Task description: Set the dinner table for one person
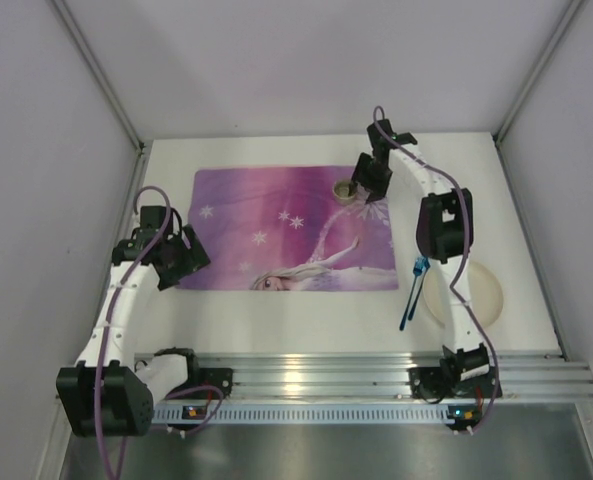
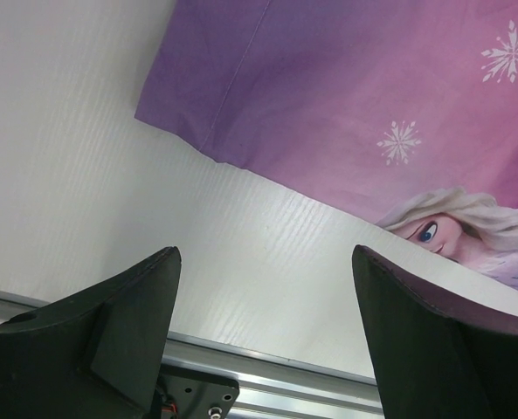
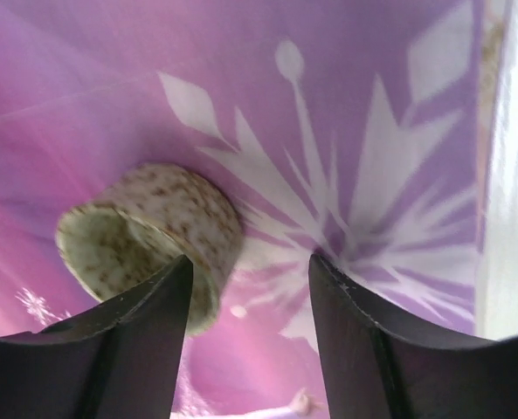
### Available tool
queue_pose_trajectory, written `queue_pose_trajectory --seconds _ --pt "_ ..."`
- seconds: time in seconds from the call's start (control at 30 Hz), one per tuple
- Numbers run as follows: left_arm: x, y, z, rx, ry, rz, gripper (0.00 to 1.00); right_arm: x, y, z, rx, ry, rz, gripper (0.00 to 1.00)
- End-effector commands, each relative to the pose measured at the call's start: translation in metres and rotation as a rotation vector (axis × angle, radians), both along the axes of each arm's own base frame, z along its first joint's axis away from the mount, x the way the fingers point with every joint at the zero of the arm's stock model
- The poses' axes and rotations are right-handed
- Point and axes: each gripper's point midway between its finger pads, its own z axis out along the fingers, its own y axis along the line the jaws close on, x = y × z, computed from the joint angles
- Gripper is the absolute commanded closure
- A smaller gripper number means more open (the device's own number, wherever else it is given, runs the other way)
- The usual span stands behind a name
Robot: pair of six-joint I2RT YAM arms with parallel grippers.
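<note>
The dinner table (image 1: 306,318) is a white tabletop with a purple cartoon placemat (image 1: 276,225) spread on it. A small speckled cup (image 1: 345,190) stands on the placemat's far right part. My right gripper (image 1: 368,186) hovers just right of it. In the right wrist view the right gripper (image 3: 248,266) is open. The cup (image 3: 149,227) sits beside and partly behind its left finger (image 3: 145,323), not between the jaws. My left gripper (image 1: 184,258) is at the placemat's near left corner. It shows open over bare table (image 2: 267,262), with nothing between its fingers.
A cream plate (image 1: 464,292) lies on the table at the right, partly under the right arm. Two blue utensils (image 1: 413,292) lie just left of it. An aluminium rail (image 1: 376,370) runs along the near edge, and white walls enclose the table.
</note>
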Motion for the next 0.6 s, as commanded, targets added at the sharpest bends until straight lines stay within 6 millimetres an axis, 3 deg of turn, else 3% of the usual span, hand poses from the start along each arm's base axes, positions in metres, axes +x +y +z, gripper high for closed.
queue_pose_trajectory --seconds 0.0,0.03,0.07,0.1,0.13,0.17,0.27,0.3,0.33,0.37,0.4,0.43,0.57 --pt "-0.002 0.0 0.011 0.007 -0.014 -0.026 0.15 -0.006 -0.026 0.073 -0.036 -0.122 -0.006 0.43" --pt "-0.002 0.002 0.011 0.018 -0.015 -0.035 0.15 -0.017 -0.037 0.07 -0.061 -0.1 0.001 0.42" --pt "-0.002 0.0 0.012 0.011 -0.017 -0.042 0.15 -0.022 -0.054 0.094 -0.076 -0.142 -0.024 0.42" --pt "-0.001 -0.003 0.013 -0.001 -0.023 -0.053 0.15 -0.028 -0.065 0.099 -0.085 -0.143 -0.034 0.41" --pt "0.0 -0.004 0.013 -0.003 -0.028 -0.065 0.15 -0.046 -0.077 0.087 -0.107 -0.101 -0.028 0.41" --pt "0.0 -0.004 0.011 -0.003 -0.026 -0.065 0.15 -0.054 -0.095 0.107 -0.112 -0.135 -0.053 0.41" --pt "0.002 -0.011 0.01 -0.034 -0.031 -0.088 0.15 -0.098 -0.131 0.106 -0.164 -0.096 -0.083 0.41" --pt "0.001 -0.011 0.009 -0.035 -0.03 -0.087 0.15 -0.11 -0.141 0.102 -0.193 -0.082 -0.097 0.41" --pt "0.002 -0.011 0.01 -0.038 -0.033 -0.087 0.15 -0.135 -0.149 0.083 -0.216 -0.015 -0.089 0.41" --pt "0.002 -0.012 0.01 -0.038 -0.037 -0.089 0.15 -0.147 -0.157 0.09 -0.223 -0.031 -0.107 0.41" --pt "0.002 -0.012 0.012 -0.041 -0.047 -0.089 0.15 -0.159 -0.159 0.084 -0.227 -0.01 -0.106 0.41" --pt "0.002 -0.012 0.012 -0.038 -0.05 -0.087 0.16 -0.182 -0.162 0.064 -0.237 0.052 -0.1 0.41" --pt "0.002 -0.011 0.016 -0.032 -0.072 -0.081 0.16 -0.222 -0.165 0.034 -0.243 0.145 -0.096 0.44"
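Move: The spoon's middle lies about 29 cm back from the right hand, 14 cm to its right and some 4 cm lower. The fork is beside it, 32 cm back and 11 cm right, and the plate lies 33 cm back and 23 cm right. The cup just set down is level with the hand, 5 cm left and 1 cm below. From the left hand the spoon is roughly level, 54 cm right and 12 cm lower. The right hand comes free of the cup, its already half-open fingers leaving the rim as it pulls back and right and rises about 9 cm. It swings off the placemat towards the spoon and fork, then goes nearly straight back and sinks 3 cm. In all it travels fast, some 20 cm back and 16 cm right, fingers staying half open and the wrist tilting slightly. ##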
